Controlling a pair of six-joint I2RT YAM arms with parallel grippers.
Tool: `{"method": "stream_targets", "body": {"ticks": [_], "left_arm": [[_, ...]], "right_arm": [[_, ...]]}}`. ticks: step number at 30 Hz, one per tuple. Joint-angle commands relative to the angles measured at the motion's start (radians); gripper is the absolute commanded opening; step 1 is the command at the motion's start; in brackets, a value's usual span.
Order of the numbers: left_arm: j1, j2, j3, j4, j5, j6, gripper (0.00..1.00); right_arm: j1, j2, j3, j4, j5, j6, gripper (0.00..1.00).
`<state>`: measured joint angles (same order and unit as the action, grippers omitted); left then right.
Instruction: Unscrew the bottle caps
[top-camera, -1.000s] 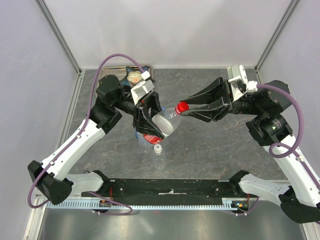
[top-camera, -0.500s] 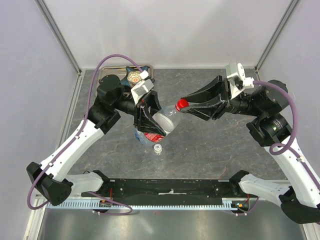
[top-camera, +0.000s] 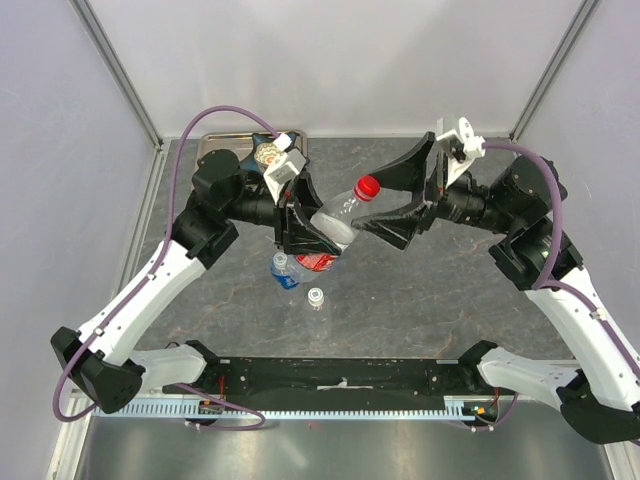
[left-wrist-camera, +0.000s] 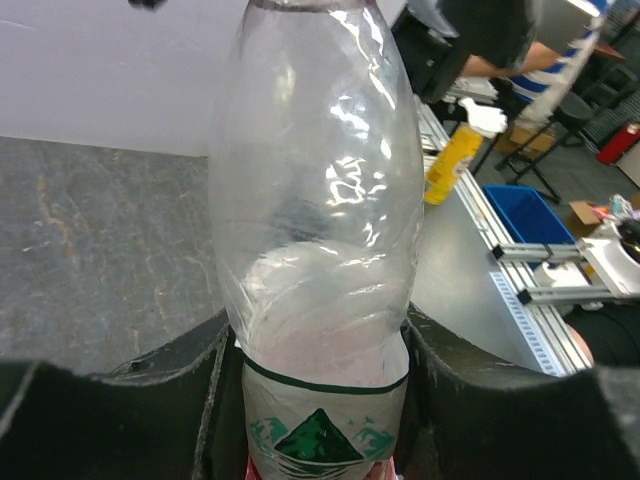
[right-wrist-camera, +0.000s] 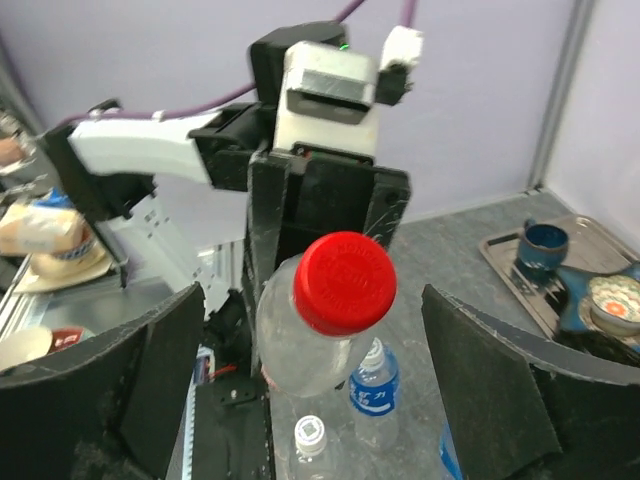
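My left gripper (top-camera: 303, 236) is shut on the red-labelled bottle (top-camera: 335, 222) and holds it tilted above the table, neck toward the right arm. The red cap (top-camera: 367, 187) sits on its neck. My right gripper (top-camera: 372, 201) is open, one finger on each side of the cap, not touching it. In the right wrist view the red cap (right-wrist-camera: 345, 283) faces the camera between the spread fingers (right-wrist-camera: 165, 365). The left wrist view shows the bottle (left-wrist-camera: 320, 230) clamped at its label. A blue-labelled bottle (top-camera: 285, 270) and a tiny white-capped bottle (top-camera: 316, 298) stand below.
A metal tray (top-camera: 215, 148) at the back left holds a dark blue mug (right-wrist-camera: 545, 245) and a small bowl (right-wrist-camera: 610, 298). The blue-labelled bottle (right-wrist-camera: 375, 388) and the tiny bottle (right-wrist-camera: 310, 435) stand right under the held bottle. Walls close the back and sides.
My right gripper has opened wide off the red cap and turned about its wrist. My left gripper has raised the bottle, so the cap sits higher in view.
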<state>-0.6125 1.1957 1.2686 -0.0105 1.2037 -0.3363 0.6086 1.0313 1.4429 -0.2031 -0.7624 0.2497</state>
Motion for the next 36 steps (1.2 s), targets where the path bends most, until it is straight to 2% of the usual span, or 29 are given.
{"method": "stream_targets", "body": {"ticks": [1, 2, 5, 6, 8, 9, 14, 15, 21, 24, 28, 36], "left_arm": [[0.0, -0.031, 0.058, -0.069, -0.177, 0.092, 0.15], [-0.001, -0.033, 0.063, -0.091, -0.212, 0.105, 0.15], [-0.032, -0.053, 0.058, -0.105, -0.412, 0.161, 0.15], [-0.044, -0.061, 0.054, -0.109, -0.523, 0.196, 0.15], [-0.091, -0.074, 0.051, -0.117, -0.634, 0.233, 0.15], [-0.108, -0.074, 0.052, -0.127, -0.749, 0.268, 0.15], [-0.242, -0.064, 0.057, -0.132, -1.107, 0.374, 0.15], [-0.266, -0.059, 0.058, -0.128, -1.239, 0.411, 0.15], [-0.401, 0.011, 0.078, -0.097, -1.623, 0.528, 0.14], [-0.428, 0.039, 0.089, -0.086, -1.693, 0.554, 0.12], [-0.44, 0.054, 0.091, -0.082, -1.705, 0.563, 0.12], [-0.443, 0.051, 0.086, -0.077, -1.692, 0.566, 0.12]], "right_arm": [[0.005, 0.012, 0.094, 0.005, 0.234, 0.08, 0.98], [0.005, 0.022, 0.109, -0.001, 0.356, 0.127, 0.98], [0.005, 0.041, 0.162, -0.038, 0.564, 0.198, 0.98], [0.005, 0.044, 0.174, -0.041, 0.584, 0.241, 0.98], [0.003, 0.065, 0.188, -0.047, 0.604, 0.287, 0.98], [0.003, 0.075, 0.21, -0.067, 0.62, 0.328, 0.98], [0.005, 0.153, 0.292, -0.174, 0.712, 0.387, 0.98], [0.005, 0.162, 0.298, -0.205, 0.75, 0.391, 0.98], [0.005, 0.197, 0.309, -0.232, 0.808, 0.411, 0.95], [0.006, 0.222, 0.32, -0.24, 0.815, 0.415, 0.92], [0.005, 0.233, 0.315, -0.233, 0.819, 0.413, 0.88], [0.006, 0.246, 0.284, -0.21, 0.805, 0.405, 0.64]]}}
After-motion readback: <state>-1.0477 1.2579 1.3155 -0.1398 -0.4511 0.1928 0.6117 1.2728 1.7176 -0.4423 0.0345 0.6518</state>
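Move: The red cap on the bottle already held by the left gripper lies between the right gripper's open fingertips, some 1 cm farther out and 1 cm left of that hand's point, at its height. From the left hand it is about 5 cm ahead, 7 cm right and 9 cm up. Roughly 38 cm below the right hand stand the blue-capped bottle, 13 cm ahead and 9 cm left, and the white-capped bottle, 5 cm ahead and 17 cm left. Swing the held bottle forward about 13 cm with the left gripper, turning that wrist counter-clockwise some 70 degrees and keeping the grip. Take the right gripper along, 15 cm forward, arching up and back down while it drifts left, turns clockwise and tips; then start narrowing its wide-open fingers around the red cap, still short of touching. ##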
